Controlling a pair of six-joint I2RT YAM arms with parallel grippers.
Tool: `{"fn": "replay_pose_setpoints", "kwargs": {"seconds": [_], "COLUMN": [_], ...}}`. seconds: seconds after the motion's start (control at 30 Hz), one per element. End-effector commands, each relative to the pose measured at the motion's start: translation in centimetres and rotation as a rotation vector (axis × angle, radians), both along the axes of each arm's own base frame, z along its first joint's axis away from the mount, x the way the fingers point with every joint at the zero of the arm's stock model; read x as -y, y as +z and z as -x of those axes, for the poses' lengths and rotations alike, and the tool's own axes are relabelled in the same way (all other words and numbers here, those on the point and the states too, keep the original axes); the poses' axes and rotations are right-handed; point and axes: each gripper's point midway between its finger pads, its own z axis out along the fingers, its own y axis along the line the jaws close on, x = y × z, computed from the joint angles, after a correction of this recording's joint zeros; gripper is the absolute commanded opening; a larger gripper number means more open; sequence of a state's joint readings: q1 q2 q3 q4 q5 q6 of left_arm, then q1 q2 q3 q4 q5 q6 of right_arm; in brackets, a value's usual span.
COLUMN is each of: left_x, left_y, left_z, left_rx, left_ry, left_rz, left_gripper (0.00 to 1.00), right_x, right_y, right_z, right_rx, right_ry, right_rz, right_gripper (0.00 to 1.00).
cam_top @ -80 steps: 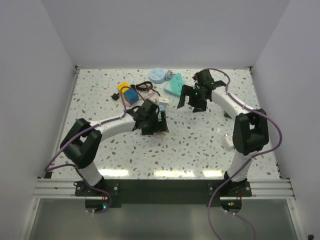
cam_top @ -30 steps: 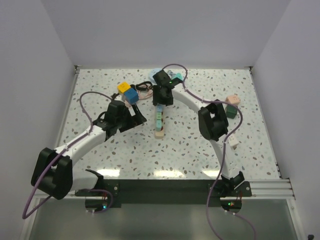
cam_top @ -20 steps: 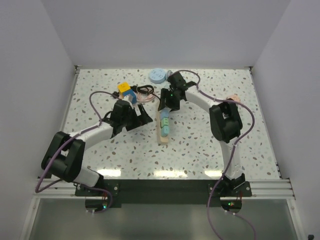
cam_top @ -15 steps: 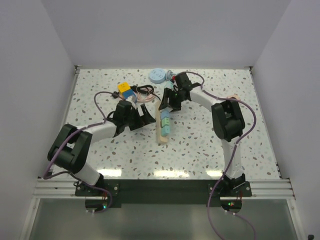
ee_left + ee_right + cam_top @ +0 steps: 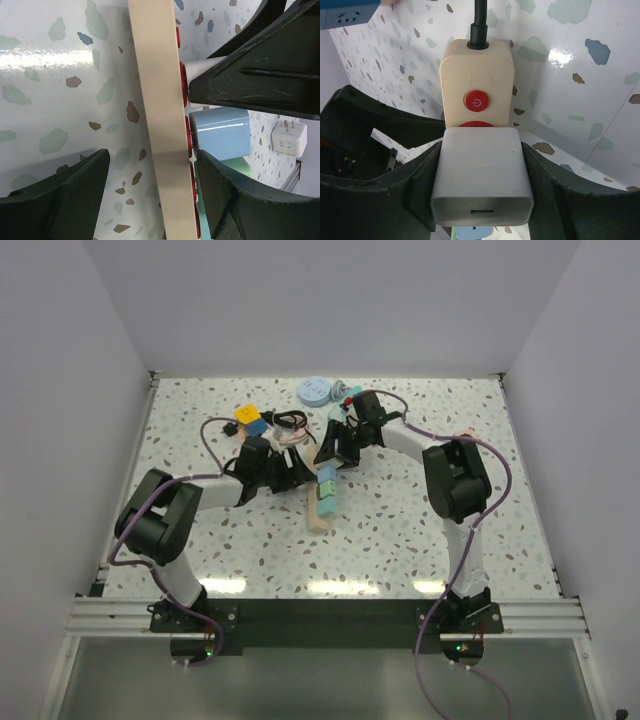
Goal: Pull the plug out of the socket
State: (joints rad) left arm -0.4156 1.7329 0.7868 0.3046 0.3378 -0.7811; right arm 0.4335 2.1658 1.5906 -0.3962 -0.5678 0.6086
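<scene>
The socket [image 5: 476, 75] is a cream strip with a red power button and a black cord [image 5: 479, 22]. It lies slanted mid-table in the top view [image 5: 317, 516]. A white cube plug [image 5: 481, 172] sits in its first red outlet, and my right gripper [image 5: 482, 175] is shut on it, a finger pressed on each side. A blue plug [image 5: 220, 132] and a green one [image 5: 215, 172] stand further along the strip. My left gripper [image 5: 150, 165] straddles the strip [image 5: 160, 100], open, with a gap at its left finger [image 5: 75, 200].
A loose white adapter [image 5: 289, 137] lies beyond the strip. At the back are a pale blue disc [image 5: 314, 390], a yellow block [image 5: 247, 414], a blue block [image 5: 258, 427] and a coiled black cable [image 5: 290, 420]. Both forearms meet over the strip.
My left gripper has slid slightly left and back until its jaws straddle the strip, and they have narrowed. The strip's near end has swung slightly. My right gripper has closed on the white plug.
</scene>
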Motion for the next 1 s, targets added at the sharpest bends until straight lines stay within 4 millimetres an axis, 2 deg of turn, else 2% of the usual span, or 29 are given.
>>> {"fn": "replay_pose_setpoints", "kwargs": {"seconds": [0.0,0.1,0.17,0.2,0.3,0.33,0.4,0.47,0.53,0.57,0.7,0.87,0.97], "left_x": [0.5,0.7,1.0,1.3,1.5,1.5,1.3,0.8,0.3,0.1,-0.9,-1.3,-1.4], "left_y": [1.1,0.6,0.0,0.2,-0.6,-1.0,-1.5,-2.3,-3.0,-3.3,-4.4,-5.5,-5.7], "left_z": [-1.6,-2.1,-2.2,-2.3,-2.1,-1.8,-1.7,-1.5,-1.3,-1.2,-0.6,0.0,0.4], "left_rx": [0.089,0.089,0.078,0.084,0.072,0.06,0.048,0.02,0.001,-0.005,-0.035,-0.062,-0.07], "left_ry": [-0.024,-0.039,-0.055,-0.061,-0.075,-0.076,-0.072,-0.059,-0.053,-0.047,-0.031,-0.034,-0.038], "left_rz": [-0.021,-0.035,-0.034,-0.031,-0.046,-0.053,-0.069,-0.103,-0.129,-0.142,-0.181,-0.204,-0.203], "left_gripper": [0.74,0.67,0.55,0.46,0.32,0.22,0.09,0.02,0.0,0.0,0.0,0.0,0.0], "right_x": [-2.2,-2.3,-2.2,-2.1,-2.0,-2.0,-1.8,-1.4,-0.6,-0.3,2.1,4.9,4.8], "right_y": [6.4,6.3,6.1,6.1,6.5,6.8,7.2,7.8,8.1,8.6,8.8,7.7,7.1], "right_z": [0.3,0.8,1.2,1.3,1.2,1.1,0.9,0.8,1.3,1.0,1.5,2.4,2.7], "right_rx": [0.084,0.057,0.039,0.038,0.043,0.043,0.046,0.058,0.043,0.077,0.044,-0.029,-0.036], "right_ry": [0.08,0.106,0.115,0.115,0.111,0.111,0.112,0.113,0.124,0.143,0.161,0.191,0.208], "right_rz": [-0.157,-0.17,-0.163,-0.16,-0.151,-0.144,-0.127,-0.089,-0.042,-0.019,0.038,0.063,0.038], "right_gripper": [0.0,0.0,0.0,0.0,0.0,0.0,0.0,0.0,0.0,0.0,0.0,0.0,0.0]}}
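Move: The left hand, open and empty, has the red-buttoned socket strip just past its fingertips, its middle about 3 cm right, 2 cm back and 1 cm lower. The white plug already in the right hand is 5 cm ahead and 4 cm right of the left hand. From the right hand, the socket strip's middle lies some 6 cm back, 2 cm left, 2 cm lower; the blue plug sits 3 cm back, straight in line and 1 cm lower. Left fingers pinch the socket strip, right keeps the white plug; both move right about 4 cm, also rising. ##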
